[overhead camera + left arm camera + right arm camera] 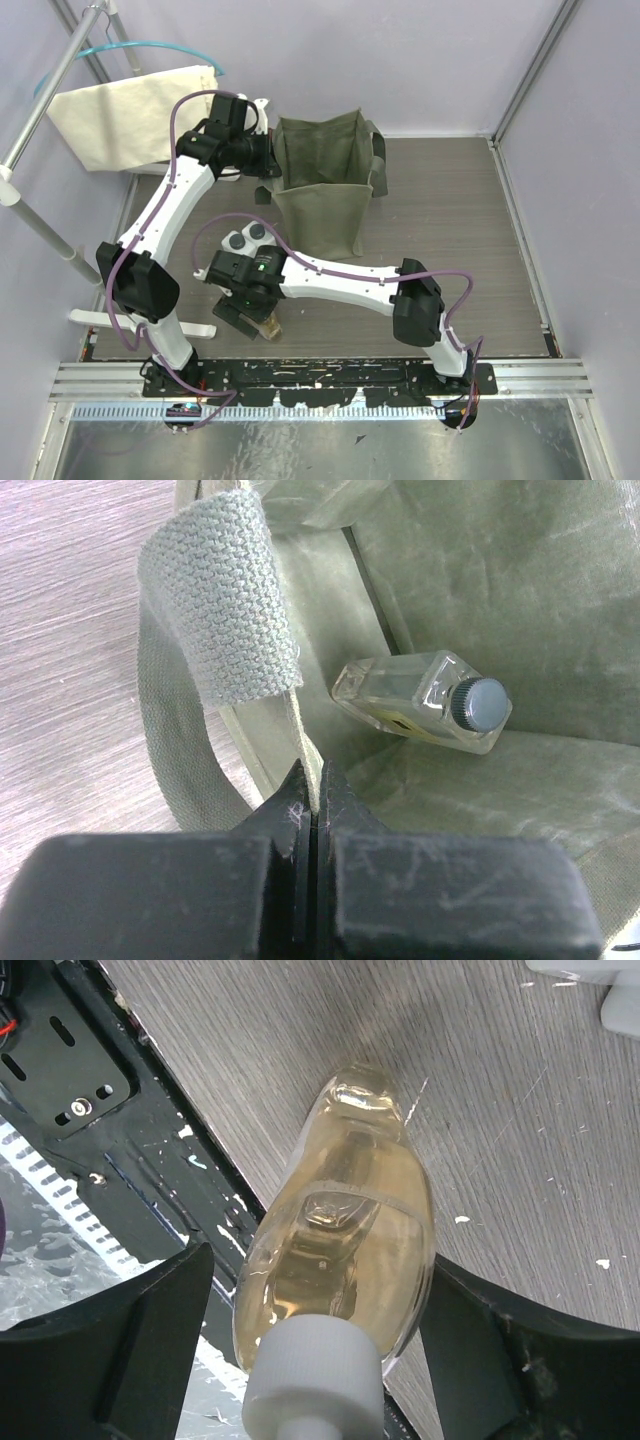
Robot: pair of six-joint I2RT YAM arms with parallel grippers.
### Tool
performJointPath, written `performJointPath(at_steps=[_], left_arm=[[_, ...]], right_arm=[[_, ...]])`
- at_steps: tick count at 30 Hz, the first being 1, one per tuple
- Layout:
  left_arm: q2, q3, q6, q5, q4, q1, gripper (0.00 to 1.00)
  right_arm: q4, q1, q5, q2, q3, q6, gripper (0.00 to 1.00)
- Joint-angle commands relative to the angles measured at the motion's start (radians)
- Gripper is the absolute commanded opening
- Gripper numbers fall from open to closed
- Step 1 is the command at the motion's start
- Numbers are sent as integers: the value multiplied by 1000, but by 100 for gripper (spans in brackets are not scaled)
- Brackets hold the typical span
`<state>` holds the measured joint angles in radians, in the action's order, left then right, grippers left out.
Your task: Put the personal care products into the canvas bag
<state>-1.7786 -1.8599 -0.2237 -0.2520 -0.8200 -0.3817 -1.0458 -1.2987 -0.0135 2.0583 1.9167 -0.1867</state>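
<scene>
The olive canvas bag (322,190) stands open at the back of the table. My left gripper (262,152) is shut on its left rim (305,765), right beside the webbing handle (220,610). Inside the bag lies a clear bottle with a dark cap (425,698). Two white bottles with dark grey caps (247,237) stand in front of the bag, to its left. My right gripper (250,316) is low at the table's near edge, open around a clear bottle of amber liquid with a white cap (340,1230). The right finger (500,1360) is close against the bottle, while the left finger (150,1350) stands clear of it.
A cream cloth (130,112) hangs on a teal hanger from a rack at the back left. The black mounting rail (330,375) runs along the near edge, just beside the amber bottle. Walls close in the left, back and right sides.
</scene>
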Motion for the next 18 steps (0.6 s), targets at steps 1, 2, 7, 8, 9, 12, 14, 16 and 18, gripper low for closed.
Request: performJointPath(at_steps=[1,2,7,8,9,12,14,16,18], left_arm=[[33,18,18,-24,-12,3,0],[32,18,18,-25,-12,3,0],[32,23,15,-28,-10,3,0],[32,25,16,-31,-9,3,0],[33,26,15,-31,-9,3,0],[33,29,15,-33,-10,2,0],[34,31,16,-35,-10,3,0],[34,32,17,-35,-10,3,0],[37,34,18,-33,-10,4,0]], right_arm=[[-20,-4,6,19,39,6,80],[-27,-4,5,21,39,6,78],[-49,-3,-18,13,25,0,56],[-51,-4,-29,9,21,-4,51],[-50,-4,-39,4,15,-7,45],[-45,-4,-73,-9,-10,-18,34],[-27,-2,-78,-23,-32,-28,31],[-7,2,-84,-39,-49,-44,25],[10,8,-97,-65,-63,-59,18]])
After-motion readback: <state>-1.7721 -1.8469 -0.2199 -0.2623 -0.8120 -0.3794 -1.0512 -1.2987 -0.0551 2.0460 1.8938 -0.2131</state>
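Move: The amber bottle stands between my open right fingers, its middle some 3 cm below my grip point and otherwise straight under it. The two white bottles stand side by side about 13 to 15 cm farther out, the nearer one 4 cm to the left, the other straight ahead. The canvas bag's middle is roughly 26 cm ahead and 12 cm right. From my left hand, the amber bottle lies about 28 cm back, 3 cm left and 17 cm down. I close my right fingers by about a quarter of their full range, until they stop against the sides of the amber bottle and pinch its body between them. The hand stays low and pointing down, easing only about 1 cm to the right. My left hand keeps its shut grip on the left rim of the canvas bag and stays still. ##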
